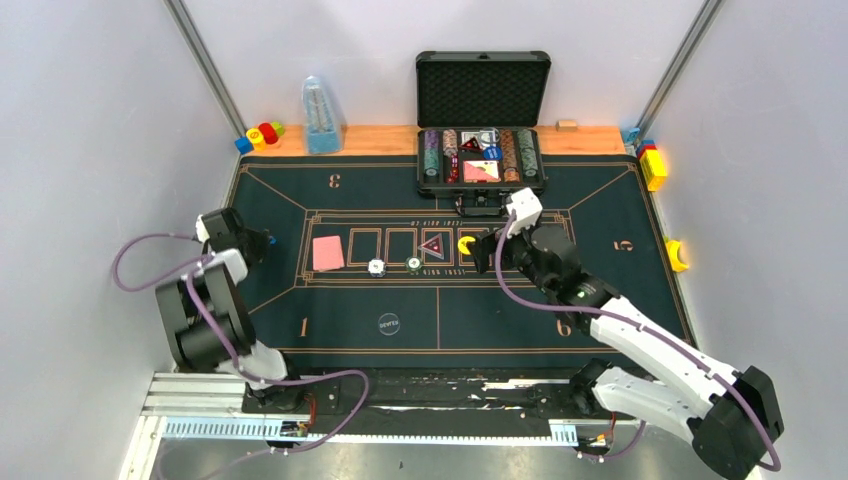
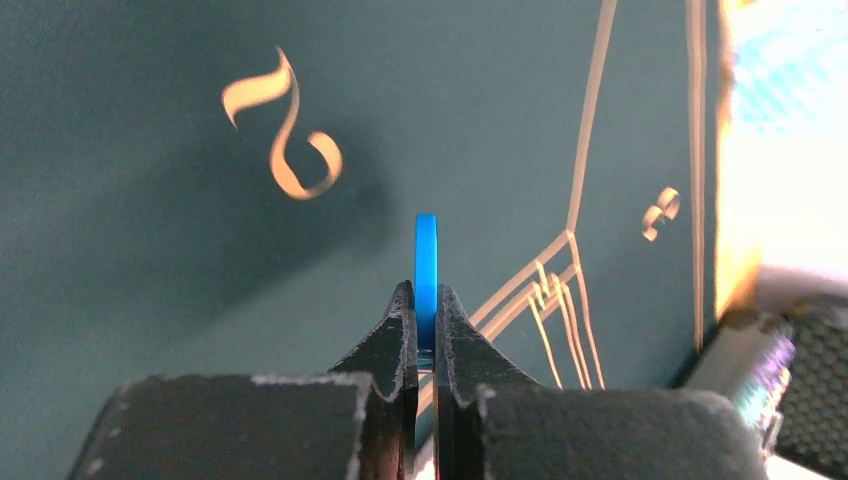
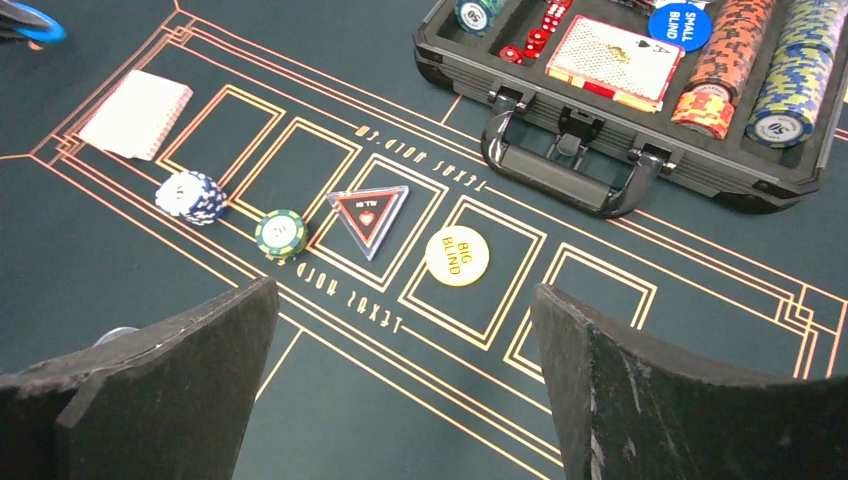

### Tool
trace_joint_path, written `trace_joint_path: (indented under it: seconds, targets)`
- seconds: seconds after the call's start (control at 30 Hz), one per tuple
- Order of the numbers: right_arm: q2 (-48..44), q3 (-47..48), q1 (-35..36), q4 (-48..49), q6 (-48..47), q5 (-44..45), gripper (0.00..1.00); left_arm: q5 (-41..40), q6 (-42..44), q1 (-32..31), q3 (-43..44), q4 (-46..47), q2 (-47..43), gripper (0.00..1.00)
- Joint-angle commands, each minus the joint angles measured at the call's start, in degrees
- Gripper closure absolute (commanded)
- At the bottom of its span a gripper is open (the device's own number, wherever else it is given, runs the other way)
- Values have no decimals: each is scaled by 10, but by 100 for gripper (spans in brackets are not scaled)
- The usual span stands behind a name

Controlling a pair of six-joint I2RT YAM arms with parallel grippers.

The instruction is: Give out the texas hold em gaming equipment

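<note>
My left gripper (image 2: 426,290) is shut on a thin blue disc (image 2: 427,250), held edge-on above the green mat near its left side (image 1: 262,241). My right gripper (image 3: 405,290) is open and holds nothing; it hovers over the mat just right of the yellow "big blind" disc (image 3: 457,256). On the marked boxes lie a pink-backed card stack (image 3: 135,114), a white chip (image 3: 190,195), a green chip (image 3: 281,233) and a dark triangular piece (image 3: 370,215). The open black case (image 3: 560,150) holds chip stacks, cards and a blue "small blind" disc (image 3: 679,25).
A tall clear blue bottle-like object (image 1: 321,115) and toy blocks (image 1: 260,134) stand at the back left. More blocks (image 1: 652,165) sit along the right wall. A dark round disc (image 1: 389,324) lies on the near part of the mat.
</note>
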Motion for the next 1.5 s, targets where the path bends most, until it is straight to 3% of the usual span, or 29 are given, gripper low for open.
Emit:
trace_joint_path:
  seconds: [0.0,0.1,0.2,0.27,0.33,0.43,0.47,0.5,0.57,0.8,0.93,1.03,1.2,1.3,1.47]
  targets:
    - [-41,-31,-1,100,31,-8,0,5,-16,14,71,43,108,100]
    - [-47,-39,-8,112,26,10,0,-2,-10,14,107,-1,168,100]
    - [-43,-50,-20,126,29,18,0,-3,-17,15,107,-27,183,100]
    - [-34,-56,-23,131,34,18,0,-14,-11,15,116,-75,176,95]
    - [-26,-56,-25,130,40,22,0,-34,-2,15,117,-124,159,78]
    - [-19,-61,-28,129,46,29,0,-63,14,15,116,-184,126,38]
    - [-19,-62,-30,129,50,30,0,-72,18,15,114,-207,108,31]
    - [-19,-64,-33,129,52,30,0,-91,18,15,114,-220,99,11]
    - [-17,-67,-38,136,59,27,0,-110,18,15,114,-251,72,2]
    - [35,-24,-55,77,96,26,0,-113,36,14,112,-319,-75,0]
    - [97,14,-69,33,124,9,0,-59,60,5,96,-317,-169,0]
    - [193,71,-78,-40,143,16,0,-28,85,-61,91,-328,-212,0]
    - [345,180,-83,-119,164,-16,11,-25,115,-207,85,-327,-217,0]
    - [415,227,-83,-133,163,-28,22,6,119,-236,101,-337,-195,0]
    - [490,273,-78,-146,154,-2,24,-3,126,-249,92,-326,-204,0]
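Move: The small blind chip, shut in the left fingers, goes to bare mat about 4 cm ahead, 2 cm left and 6 cm below; the seat number lies some 3 cm ahead and 6 cm left of that hand, the red-backed cards about 12 cm to its right. For the open right hand, the big blind is roughly 10 cm ahead, 3 cm left, 19 cm down, with the triangle some 8 cm left of it and the case handle 9 cm beyond. The small blind is carried down and forward about 4 cm each to the mat; the left fingers open wide, and the empty hand draws back, rises and swings some 18 cm right towards the red-backed cards, turning clockwise. Over the big blind the right hand first hovers, easing forward, then sinks about 16 cm in all and 8 cm forward, tipping some 30 degrees down while its fingers narrow to three-quarters open, still clear of the chip. ##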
